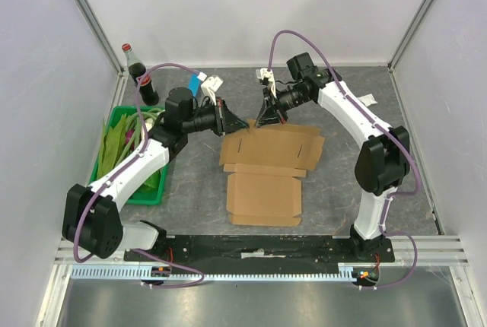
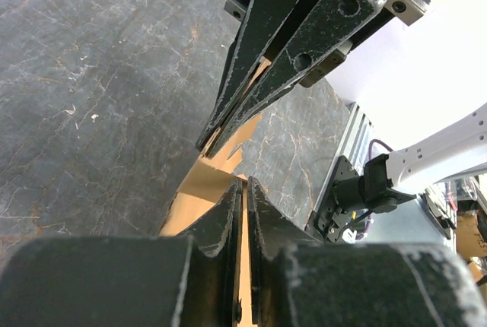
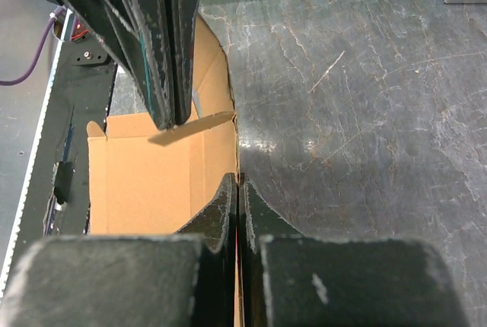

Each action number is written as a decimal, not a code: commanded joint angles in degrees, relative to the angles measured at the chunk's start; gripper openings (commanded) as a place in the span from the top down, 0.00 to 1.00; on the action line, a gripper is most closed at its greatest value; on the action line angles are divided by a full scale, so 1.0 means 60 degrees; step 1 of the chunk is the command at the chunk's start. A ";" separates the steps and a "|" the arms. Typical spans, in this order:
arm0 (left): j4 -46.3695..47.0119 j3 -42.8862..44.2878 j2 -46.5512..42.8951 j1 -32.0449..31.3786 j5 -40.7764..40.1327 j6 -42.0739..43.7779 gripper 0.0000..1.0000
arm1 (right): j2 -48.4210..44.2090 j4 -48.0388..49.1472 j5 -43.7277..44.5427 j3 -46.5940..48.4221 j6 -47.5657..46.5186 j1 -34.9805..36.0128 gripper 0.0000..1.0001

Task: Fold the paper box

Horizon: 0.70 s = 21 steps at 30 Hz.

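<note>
The paper box (image 1: 266, 190) is a flat brown cardboard blank lying mid-table, its far panel raised a little. My left gripper (image 1: 230, 125) pinches the far edge of that panel. In the left wrist view a strip of the paper box (image 2: 198, 186) runs between the closed fingers of the left gripper (image 2: 244, 182). My right gripper (image 1: 265, 118) is shut on the far edge just to the right. In the right wrist view the right gripper (image 3: 238, 179) clamps the edge of the paper box (image 3: 144, 175), and the left gripper (image 3: 173, 122) holds a small flap above it.
A green basket (image 1: 106, 167) of leafy greens stands at the left, with a dark bottle (image 1: 143, 82) behind it. A small blue-and-white box (image 1: 199, 82) and white bits (image 1: 367, 100) lie at the back. A black rail (image 1: 259, 247) runs along the near edge.
</note>
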 commanded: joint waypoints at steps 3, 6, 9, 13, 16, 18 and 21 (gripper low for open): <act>-0.0224 0.0527 0.0351 -0.0316 -0.0693 0.0439 0.90 | -0.0682 0.0626 -0.0298 -0.0279 0.0281 0.0188 1.00; -0.0327 0.0571 0.0424 -0.0389 -0.0987 0.0483 0.90 | -0.0784 0.0655 -0.0591 -0.0322 0.0252 0.0217 1.00; -0.0328 0.0600 0.0629 -0.0462 -0.1031 0.0410 0.90 | -0.0902 0.0728 -0.1102 -0.0381 0.0150 0.0231 1.00; -0.0298 0.0557 0.0513 -0.0507 -0.1221 0.0395 0.90 | -0.0961 0.0817 -0.0710 -0.0454 0.0266 0.0246 1.00; -0.0707 0.0746 -0.0012 -0.0507 -0.1571 0.0555 0.87 | -0.0858 0.0831 0.0035 -0.0454 0.0369 0.0202 1.00; -0.1451 0.0791 -0.0554 -0.0492 -0.2127 0.0614 0.71 | -0.0741 0.0846 0.0345 -0.0454 0.0413 0.0129 1.00; -0.1879 0.0093 -0.2106 -0.0477 -0.3766 0.0630 0.43 | -0.0653 0.0875 0.0361 -0.0440 0.0457 -0.0178 1.00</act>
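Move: The left fingers are already on the small corner tab of the box, its middle about 1 cm to their right and 1 cm below; the near panel lies some 14 cm back, 5 cm right and 12 cm down. From the right hand, which already pinches the panel's raised far edge, the tab is about 4 cm left and 2 cm back, level in height. Left hand sinks about 2 cm with the pinched tab, then opens, while the right keeps its edge grip. ##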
